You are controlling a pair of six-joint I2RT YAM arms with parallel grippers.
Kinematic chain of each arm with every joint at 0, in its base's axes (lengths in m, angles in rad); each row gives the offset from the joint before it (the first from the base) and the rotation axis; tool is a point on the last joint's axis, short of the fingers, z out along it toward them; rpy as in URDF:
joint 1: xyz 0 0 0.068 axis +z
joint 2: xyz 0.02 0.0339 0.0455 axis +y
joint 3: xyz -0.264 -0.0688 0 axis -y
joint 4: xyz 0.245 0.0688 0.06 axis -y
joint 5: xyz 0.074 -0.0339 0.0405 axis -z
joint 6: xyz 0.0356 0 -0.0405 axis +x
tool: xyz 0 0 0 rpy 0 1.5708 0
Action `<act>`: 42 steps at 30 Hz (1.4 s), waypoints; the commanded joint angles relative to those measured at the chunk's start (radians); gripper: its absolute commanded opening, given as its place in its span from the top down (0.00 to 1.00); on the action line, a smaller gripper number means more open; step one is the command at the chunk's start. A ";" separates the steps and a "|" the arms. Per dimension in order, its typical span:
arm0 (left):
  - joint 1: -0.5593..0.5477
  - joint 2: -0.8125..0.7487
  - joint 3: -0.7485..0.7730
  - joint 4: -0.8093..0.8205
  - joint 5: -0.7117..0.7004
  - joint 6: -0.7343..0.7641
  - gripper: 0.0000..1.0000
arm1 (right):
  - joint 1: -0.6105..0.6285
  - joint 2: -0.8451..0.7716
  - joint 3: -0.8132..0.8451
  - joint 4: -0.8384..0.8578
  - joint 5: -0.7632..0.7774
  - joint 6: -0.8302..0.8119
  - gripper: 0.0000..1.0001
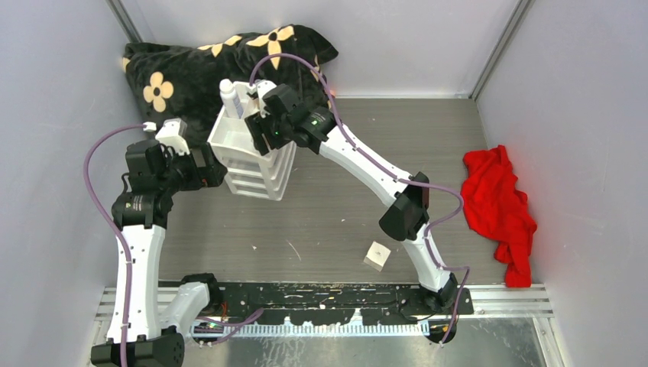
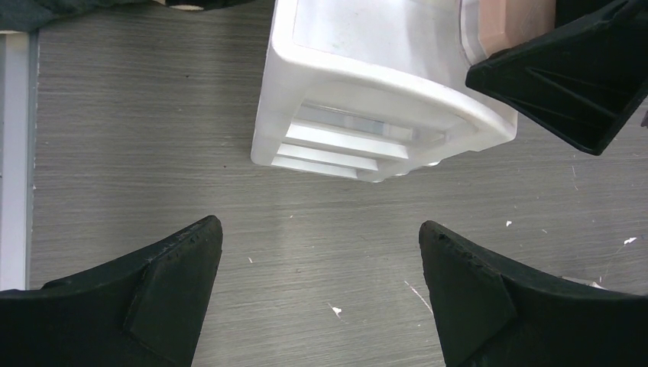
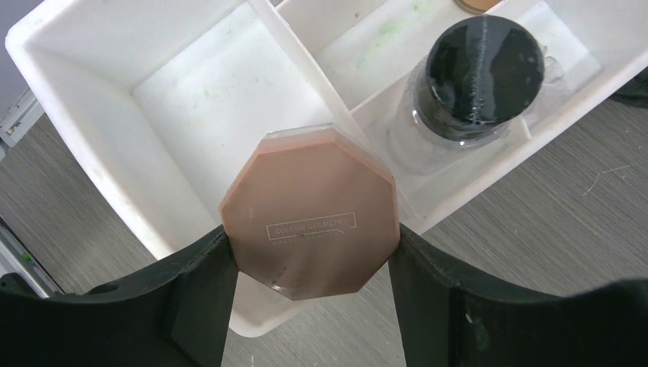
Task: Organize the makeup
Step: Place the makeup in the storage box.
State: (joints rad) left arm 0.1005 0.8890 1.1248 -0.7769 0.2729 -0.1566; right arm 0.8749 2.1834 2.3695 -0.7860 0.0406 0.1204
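Observation:
My right gripper (image 3: 309, 237) is shut on the pink-brown octagonal compact (image 3: 309, 210), one finger on each side. It holds the compact above the near edge of the white drawer box's top tray (image 3: 92, 130). A clear container with a black cap (image 3: 483, 69) stands in the neighbouring compartment. From above, a white bottle (image 1: 228, 95) stands upright in the box beside the right gripper (image 1: 261, 130). The white cube (image 1: 377, 254) lies on the table near the right arm's base. My left gripper (image 2: 321, 237) is open over bare table, just short of the box (image 2: 367, 84), holding nothing.
A red cloth (image 1: 497, 206) lies crumpled at the right side of the table. A black cushion with cream flowers (image 1: 199, 69) sits behind the box at the back left. Grey walls close in the table on three sides.

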 commanded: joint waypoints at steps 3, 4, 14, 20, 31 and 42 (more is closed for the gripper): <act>-0.001 -0.026 0.002 0.029 0.014 0.003 0.01 | 0.003 0.023 0.044 0.021 0.020 -0.023 0.59; -0.001 -0.025 0.001 0.030 0.014 0.003 0.01 | 0.003 0.021 0.041 0.020 0.030 -0.025 0.55; -0.002 -0.030 0.000 0.028 0.015 0.004 0.01 | 0.003 -0.033 -0.028 0.029 0.146 -0.060 0.21; -0.002 -0.029 0.000 0.027 0.012 0.003 0.01 | 0.003 -0.064 -0.065 0.050 0.168 -0.084 0.10; -0.002 -0.011 -0.006 0.040 0.003 0.006 0.01 | 0.013 -0.261 -0.213 0.096 0.258 -0.100 0.10; -0.001 -0.004 0.050 0.017 -0.009 0.012 0.01 | 0.014 -0.623 -0.660 0.213 0.336 -0.068 0.09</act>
State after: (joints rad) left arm 0.1001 0.8875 1.1221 -0.7780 0.2684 -0.1528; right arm 0.8894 1.6768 1.7931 -0.6601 0.3180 0.0406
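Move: The right hand already holds the pink compact over the storage box's open front compartment; that compartment's middle lies about 1 cm ahead, 4 cm left and 3 cm below. The black-capped bottle stands some 8 cm ahead and 1 cm right; the white bottle is roughly 11 cm ahead and 8 cm left, both slightly below. For the idle left hand, the compartment is about 8 cm ahead, 9 cm right and 5 cm below. The right fingers open to release the compact, then leave the storage box about 12 cm rightward, up and back. ##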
